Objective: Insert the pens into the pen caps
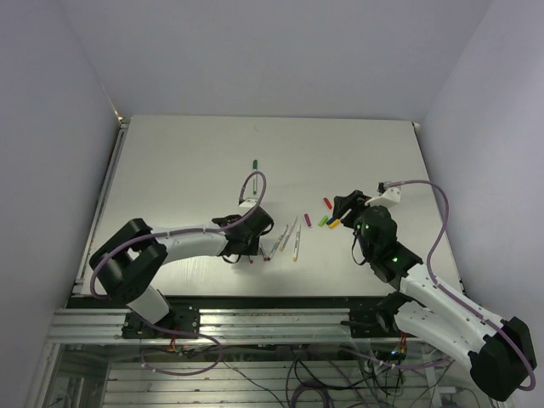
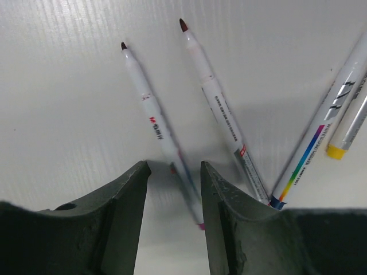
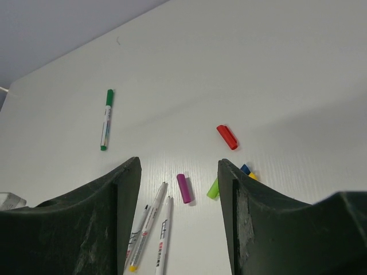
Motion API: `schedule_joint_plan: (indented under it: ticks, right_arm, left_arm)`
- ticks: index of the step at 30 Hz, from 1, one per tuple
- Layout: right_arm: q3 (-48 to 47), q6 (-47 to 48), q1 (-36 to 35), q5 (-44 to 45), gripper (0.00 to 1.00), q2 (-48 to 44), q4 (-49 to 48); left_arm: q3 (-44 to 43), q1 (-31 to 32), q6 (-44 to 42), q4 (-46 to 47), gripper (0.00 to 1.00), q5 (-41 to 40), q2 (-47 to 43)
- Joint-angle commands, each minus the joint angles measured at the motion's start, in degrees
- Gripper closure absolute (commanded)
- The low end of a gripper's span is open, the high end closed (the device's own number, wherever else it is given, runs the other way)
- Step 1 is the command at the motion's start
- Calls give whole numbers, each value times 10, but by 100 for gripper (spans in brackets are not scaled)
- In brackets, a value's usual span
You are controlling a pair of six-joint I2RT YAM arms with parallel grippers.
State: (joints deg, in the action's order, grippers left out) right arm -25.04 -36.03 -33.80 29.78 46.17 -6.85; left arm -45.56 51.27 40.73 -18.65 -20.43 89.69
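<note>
Several uncapped whitish pens lie fanned at mid-table. My left gripper is open and low over them. In the left wrist view its fingers straddle the magenta-ended pen without touching it; its midpoint is. A red-tipped pen, a blue-ended pen and a yellow-ended pen lie to the right. The red cap, magenta cap, green cap, blue cap and yellow cap lie loose. My right gripper is open and empty above them.
A pen with green at both ends lies alone farther back on the white table; it also shows in the right wrist view. The purple cable of the left arm loops above its wrist. Grey walls enclose the table.
</note>
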Motion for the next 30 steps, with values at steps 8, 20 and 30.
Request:
schedule_joint_plan:
  ticks: [8, 20, 30]
  right_arm:
    - [0, -10, 3, 2, 45, -6, -11]
    - [0, -19, 3, 1, 45, -8, 1]
    - [-5, -19, 3, -2, 46, -14, 16]
  left_arm:
    - [-33, 7, -14, -53, 58, -28, 44]
    - [-33, 7, -22, -82, 66, -29, 59]
    - [-23, 7, -16, -80, 93, -18, 77]
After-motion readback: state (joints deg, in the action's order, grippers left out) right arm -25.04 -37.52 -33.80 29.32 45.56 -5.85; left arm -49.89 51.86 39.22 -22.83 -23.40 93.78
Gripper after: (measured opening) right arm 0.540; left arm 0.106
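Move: The uncapped pen that the left hand is over has its middle about 3 cm ahead and 1 cm to the left of the hand point, some 1 cm below. Beside it the brown-tipped pen lies roughly 4 cm ahead and 4 cm to the right; the rainbow-marked pen is about 4 cm ahead and 9 cm right, the yellow-ended pen some 7 cm ahead and 13 cm right. From the right hand the target pen is roughly 28 cm left, 6 cm back and 17 cm down. The left fingers close from about half open and pinch the uncapped pen on its barrel, just behind its middle, contact beginning here. The hand stays down at the table beside the brown-tipped pen, easing only about half a centimetre forward, while it rolls some 5 degrees, left side up. ##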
